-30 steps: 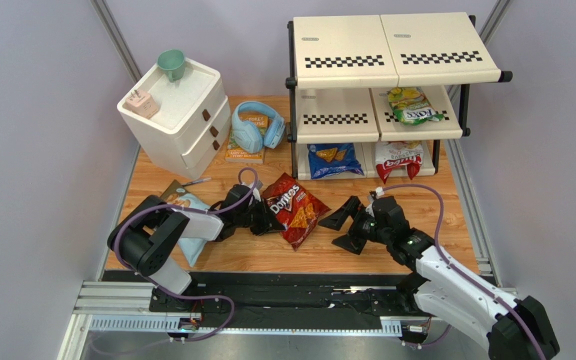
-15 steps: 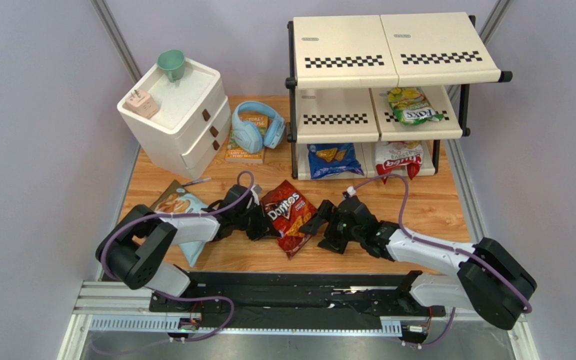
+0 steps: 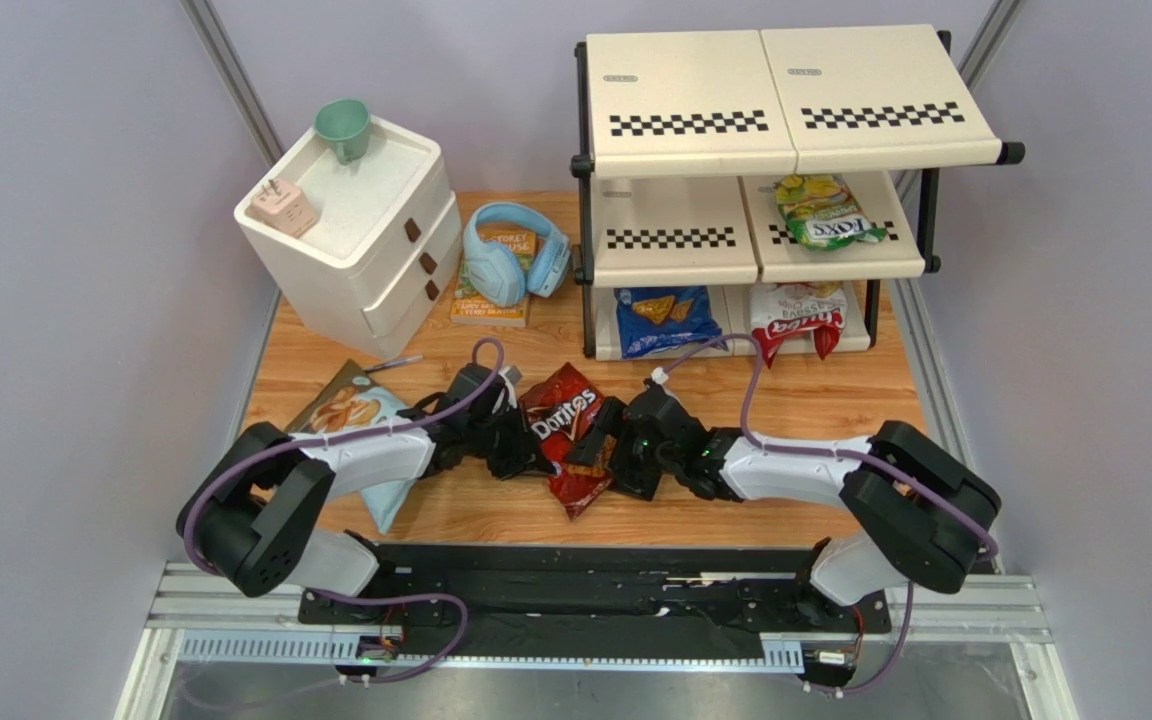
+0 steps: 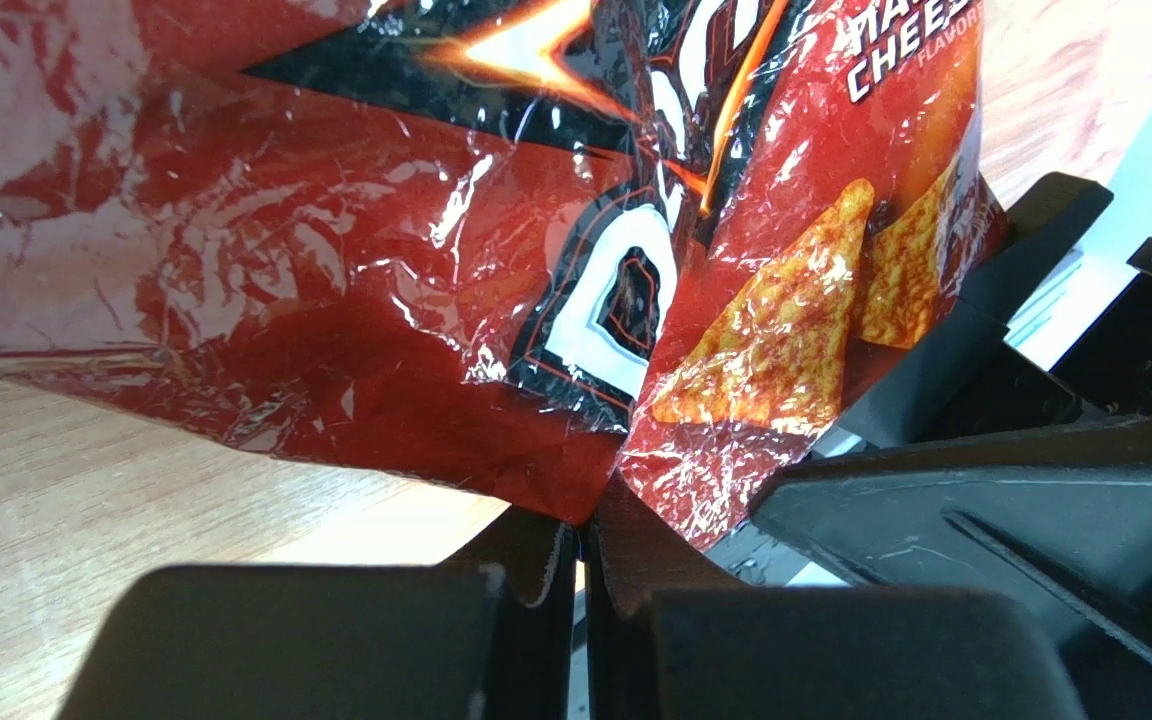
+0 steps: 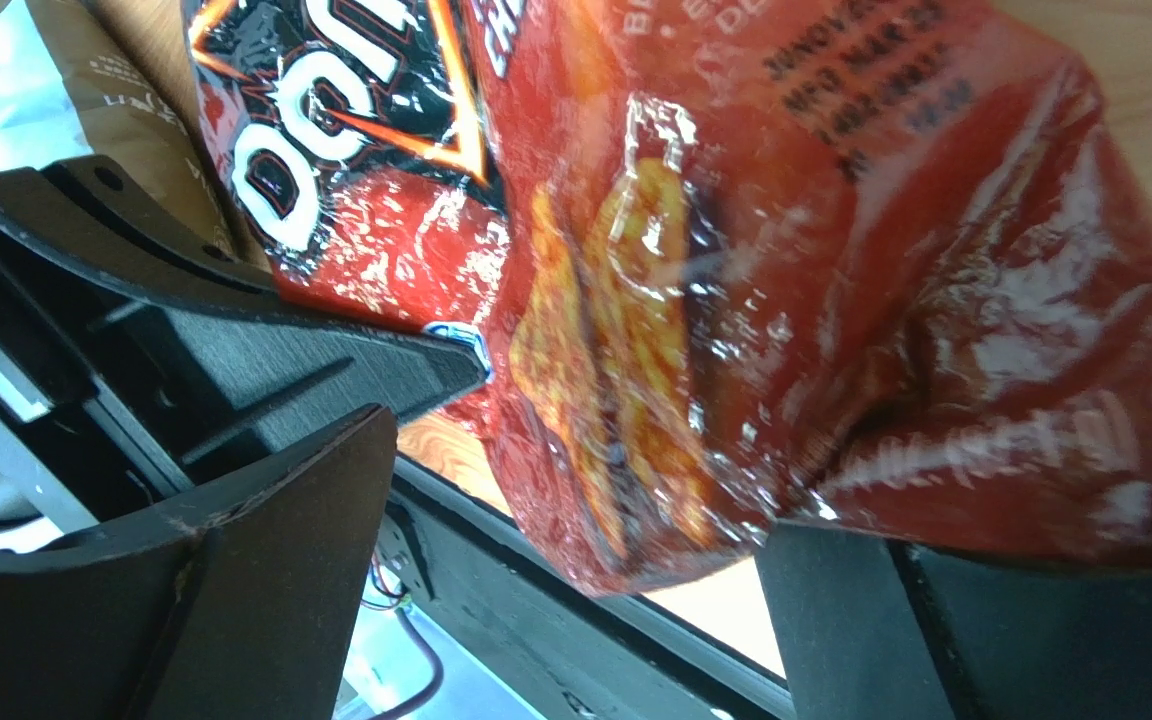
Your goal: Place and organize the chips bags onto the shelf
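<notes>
The red Doritos bag (image 3: 567, 435) lies crumpled on the wooden table between both arms. My left gripper (image 3: 519, 444) is shut on its left edge; in the left wrist view the fingertips (image 4: 585, 528) pinch the foil of the red bag (image 4: 432, 240). My right gripper (image 3: 621, 453) is open, its jaws wide on either side of the bag's right end (image 5: 778, 270). On the shelf (image 3: 778, 105), the green-yellow bag (image 3: 830, 210) sits on the middle tier. The blue Doritos (image 3: 668, 318) and the white-and-red bag (image 3: 796, 315) are on the bottom tier. The pale-blue cassava bag (image 3: 361, 413) lies partly under my left arm.
A white three-drawer cabinet (image 3: 372, 248) with a teal cup (image 3: 342, 128) and a small pink item (image 3: 282, 203) stands at the back left. Blue headphones (image 3: 507, 252) rest on an orange book (image 3: 489, 308) beside the shelf. A pen (image 3: 394, 363) lies near the cassava bag.
My left gripper closed on the red bag's edge. My right arm swung left until its open jaws straddled the bag's right end. The bag bunched up narrower.
</notes>
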Controlling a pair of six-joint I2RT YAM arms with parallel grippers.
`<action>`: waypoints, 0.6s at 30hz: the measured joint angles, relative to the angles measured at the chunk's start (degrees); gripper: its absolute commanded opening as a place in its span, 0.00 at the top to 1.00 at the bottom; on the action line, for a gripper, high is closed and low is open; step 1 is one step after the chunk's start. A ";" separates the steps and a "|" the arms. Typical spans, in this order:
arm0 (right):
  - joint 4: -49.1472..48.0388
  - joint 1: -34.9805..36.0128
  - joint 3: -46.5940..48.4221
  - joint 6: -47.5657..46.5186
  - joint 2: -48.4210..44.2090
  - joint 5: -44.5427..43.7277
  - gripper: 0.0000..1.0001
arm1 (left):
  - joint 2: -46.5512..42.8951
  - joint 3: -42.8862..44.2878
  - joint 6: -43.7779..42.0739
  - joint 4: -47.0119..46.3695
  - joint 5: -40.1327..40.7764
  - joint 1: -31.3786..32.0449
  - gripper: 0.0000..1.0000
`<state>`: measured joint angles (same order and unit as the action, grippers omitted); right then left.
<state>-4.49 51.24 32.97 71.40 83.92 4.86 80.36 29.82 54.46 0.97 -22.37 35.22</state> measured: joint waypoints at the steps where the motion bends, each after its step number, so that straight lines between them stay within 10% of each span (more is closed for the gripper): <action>1: 0.02 0.15 0.31 0.22 0.46 -0.11 0.08 | 0.00 0.00 -0.04 0.15 0.02 0.00 1.00; 12: -1.18 1.46 4.42 2.10 5.40 -1.31 0.08 | 0.04 -0.09 -0.13 0.55 0.87 1.46 1.00; 18: -1.57 1.46 5.62 1.88 7.67 -1.66 0.49 | 0.42 -0.09 -0.15 0.61 1.44 1.79 1.00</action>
<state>-6.07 52.71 38.59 73.28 91.59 3.20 80.77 29.74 54.30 1.58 -20.93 37.01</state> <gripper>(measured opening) 0.645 0.006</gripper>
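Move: From my right hand, open around the near-right part of the red Doritos bag, the bag's middle lies about 5 cm left, 4 cm ahead and 1 cm below. My shut left fingers are some 8 cm to its left, level with it; from them the middle is about 3 cm right and 4 cm ahead. The blue Doritos bag on the bottom shelf stands roughly 21 cm ahead and 8 cm right of my right hand. My right hand slides left and somewhat forward, about 3 cm in all, low over the table, pushing the near-right part of the red bag towards my left gripper. Once that slows, I dip slightly and start closing the wide-open fingers around the bag, about a third of the way. My left fingers stay shut at the bag's left edge, giving back barely a centimetre. ##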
